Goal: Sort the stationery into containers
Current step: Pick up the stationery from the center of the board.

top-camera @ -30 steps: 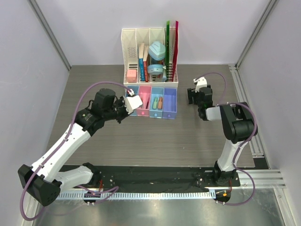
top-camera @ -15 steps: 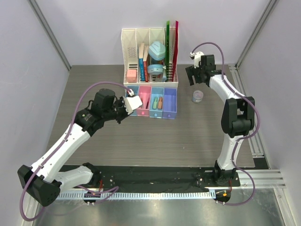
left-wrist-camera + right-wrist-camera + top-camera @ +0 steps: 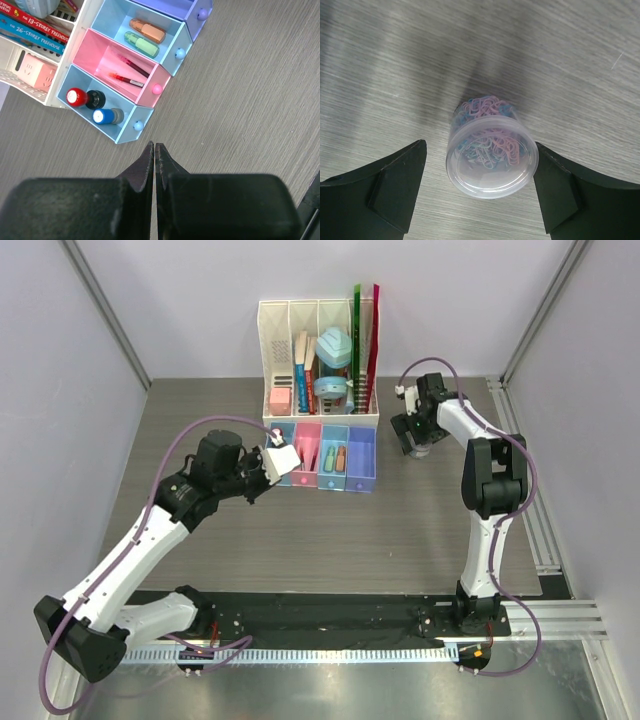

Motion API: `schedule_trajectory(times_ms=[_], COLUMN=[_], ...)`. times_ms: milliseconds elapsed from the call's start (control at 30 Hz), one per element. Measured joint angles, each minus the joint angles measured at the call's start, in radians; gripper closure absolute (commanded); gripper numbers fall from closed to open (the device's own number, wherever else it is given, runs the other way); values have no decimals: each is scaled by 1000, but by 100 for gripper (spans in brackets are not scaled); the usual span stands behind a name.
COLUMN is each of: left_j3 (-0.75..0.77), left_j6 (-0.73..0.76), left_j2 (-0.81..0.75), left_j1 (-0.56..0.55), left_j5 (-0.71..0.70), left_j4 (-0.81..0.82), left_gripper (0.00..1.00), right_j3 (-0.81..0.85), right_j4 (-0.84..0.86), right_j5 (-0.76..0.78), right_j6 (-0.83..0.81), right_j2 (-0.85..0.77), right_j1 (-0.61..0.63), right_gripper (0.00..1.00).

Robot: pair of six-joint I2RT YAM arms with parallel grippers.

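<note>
A clear round tub of pastel paper clips (image 3: pixel 491 155) stands on the table between the fingers of my open right gripper (image 3: pixel 480 147); the right finger (image 3: pixel 560 190) is close to its rim, the left finger (image 3: pixel 395 185) stands apart. From above, the right gripper (image 3: pixel 413 434) covers most of the tub. The containers are a joined row: the blue bin (image 3: pixel 119 139) holds a red-capped (image 3: pixel 76 96) and a blue-capped cylinder (image 3: pixel 103 116), the pink bin (image 3: pixel 97 52) two dark-red pens (image 3: pixel 127 80), the light blue bin (image 3: pixel 117 22) an orange (image 3: pixel 147 31) and a green piece (image 3: pixel 141 44), then the purple bin (image 3: pixel 361 458). My left gripper (image 3: pixel 154 146) is shut on nothing, just in front of the blue bin.
A tall white slotted organiser (image 3: pixel 318 315) with books, rulers and teal items stands directly behind the bins. A metal rail (image 3: pixel 520 455) runs along the table's right edge, close to the right arm. Grey walls close in both sides.
The right arm unfolded, swung to the back of the table, then came down over the tub with its jaws spreading wider. The left arm has barely moved.
</note>
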Motion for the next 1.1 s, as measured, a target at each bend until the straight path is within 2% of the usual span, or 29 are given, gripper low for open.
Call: schedule_trajectory(times_ms=[200, 700, 833, 900, 933, 1067, 1100], left_j3=[-2, -19, -19, -19, -19, -19, -19], left_j6=[0, -3, -3, -3, -3, -3, -3], left_j2=[-2, -3, -3, -3, -3, -3, -3], left_j1=[0, 0, 0, 0, 0, 0, 0], left_j5=[0, 0, 0, 0, 0, -1, -1], left_j4=[1, 2, 2, 2, 2, 3, 2], left_gripper=[98, 98, 98, 98, 98, 97, 86], right_j3=[-13, -11, -11, -11, -11, -11, -11], right_j4=[-11, -11, -11, -11, -11, -11, -11], right_j5=[0, 49, 54, 53, 54, 52, 52], right_j6=[0, -7, -14, -17, -19, -22, -23], right_j2=[-1, -16, -16, -16, -17, -19, -19], right_j1=[0, 0, 0, 0, 0, 0, 0], right_gripper=[16, 20, 31, 42, 52, 76, 79])
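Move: The clear jar of paper clips stands already between the open fingers of my right hand, its middle about 1 cm to the right and some 2 cm below the hand point, neither ahead nor back. The empty purple drawer lies roughly 14 cm to this hand's left and 1 cm back; the light-blue drawer with two highlighters is about 20 cm left, also 1 cm back. From my left hand the jar is some 20 cm ahead, 34 cm right and 20 cm down. I settle my right hand over the paper-clip jar: it eases less than 1 cm back and a touch down, then shifts about 1 cm to the right, rising about 1 cm, so that the jar sits centred between the fingers. Then I hold the hand there and close the fingers, pinching the jar from both sides near its lid. ##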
